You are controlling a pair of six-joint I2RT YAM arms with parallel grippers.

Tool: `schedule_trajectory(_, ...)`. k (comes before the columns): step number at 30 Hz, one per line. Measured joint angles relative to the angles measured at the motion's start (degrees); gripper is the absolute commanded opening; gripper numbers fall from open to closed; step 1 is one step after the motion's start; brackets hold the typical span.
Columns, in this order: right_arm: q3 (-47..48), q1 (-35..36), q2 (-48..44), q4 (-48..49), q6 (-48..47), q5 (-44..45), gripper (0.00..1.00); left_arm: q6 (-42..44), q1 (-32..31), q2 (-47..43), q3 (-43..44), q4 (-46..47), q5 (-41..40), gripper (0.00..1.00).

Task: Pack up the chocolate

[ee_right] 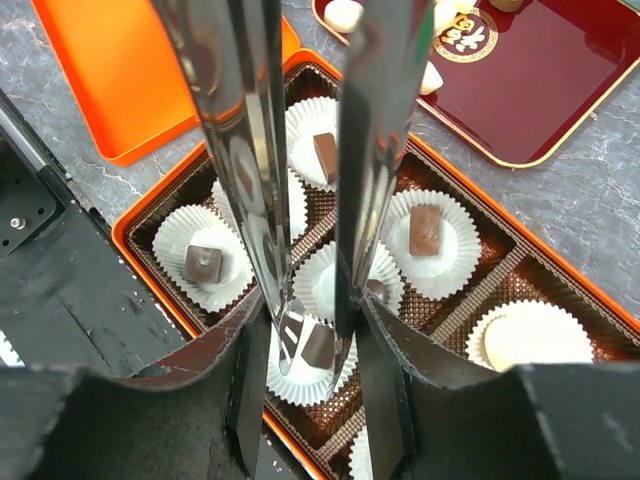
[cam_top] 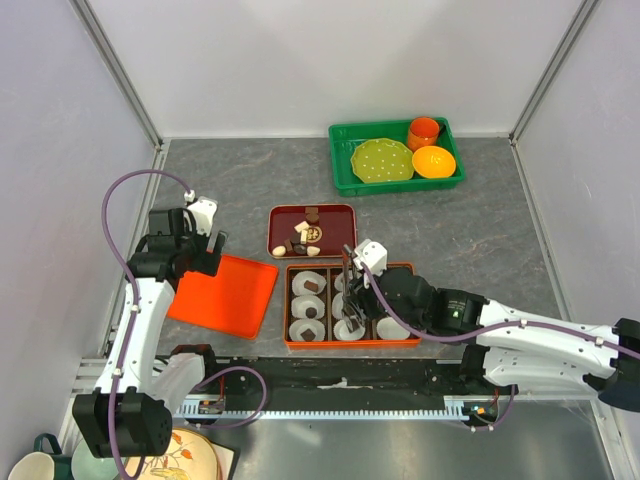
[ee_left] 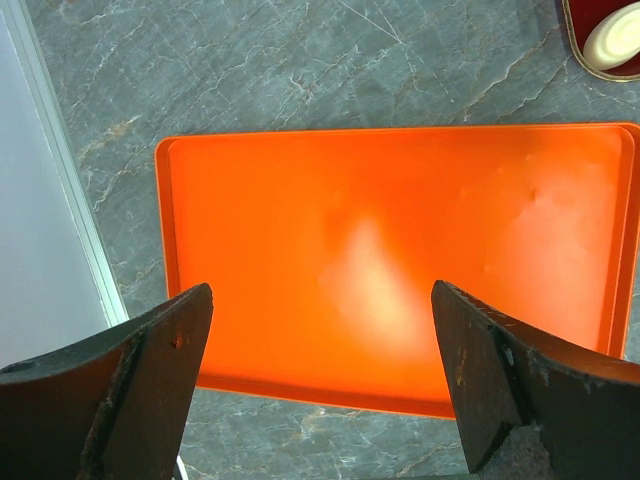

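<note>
An orange box [cam_top: 402, 343] of white paper cups lies in front of the right arm. Dark chocolate cubes [ee_right: 203, 262] sit in several cups, and a cream oval [ee_right: 525, 340] in another. My right gripper [ee_right: 312, 330] is shut on metal tongs [ee_right: 255, 150], which reach down into the box [ee_right: 140, 215]. One dark cube [ee_right: 320, 345] lies in a cup between the tong tips, which stand slightly apart. More chocolate [cam_top: 300, 243] lies on the dark red tray [cam_top: 335, 218] behind the box. My left gripper [ee_left: 320, 370] hangs open and empty over the orange lid [ee_left: 400, 260].
A green basket [cam_top: 343, 160] at the back right holds a green plate [cam_top: 382, 160], an orange cup [cam_top: 424, 131] and an orange bowl [cam_top: 433, 161]. The orange lid [cam_top: 225, 295] lies left of the box. Mugs and a plate [cam_top: 190, 462] stand at the bottom left.
</note>
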Motion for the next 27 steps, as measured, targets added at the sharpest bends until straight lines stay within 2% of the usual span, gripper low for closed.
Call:
schedule_trajectory(6, 2.8, 0.2, -1.5, -2.6, -0.6, 1.0, 0.42, 0.0, 0.0, -0.1, 0.0, 0.0, 0.1, 0.97)
schedule_trajectory(12, 13.7, 0.3, 0.9, -1.9, -4.6, 4.6, 0.38, 0.0, 0.0, -0.4, 0.0, -0.1, 0.2, 0.97)
schedule_trajectory(17, 19.0, -2.0, 9.6, 5.9, -9.8, 6.1, 0.37, 0.0, 0.0, -0.5, 0.0, -0.5, 1.1, 0.97)
schedule_trajectory(27, 27.9, -15.1, 37.1, 17.7, -11.4, 1.3, 0.43, 0.0, 0.0, -0.5, 0.0, -0.7, 1.6, 0.97)
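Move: A white chocolate at the near edge of the dark red tray lies about 17 cm ahead of the right hand, 5 cm to its left and 11 cm below. The egg-shaped white one is some 7 cm left of it and the white bar roughly 4 cm beyond, 2 cm left. The filled front-middle cup lies about 3 cm back and 3 cm right of the right hand. From the left hand, the near-edge chocolate is about 8 cm ahead, 19 cm right and 9 cm lower. The brown chocolate in the front-middle cup is left behind as the right hand, still gripping the metal tongs, lifts their tips clear by about 12 cm. It then swings forward and left over the box, some 18 cm forward in all, sinking again towards the white chocolates in the tray; the wrist tips its fingers up and turns slightly clockwise. ##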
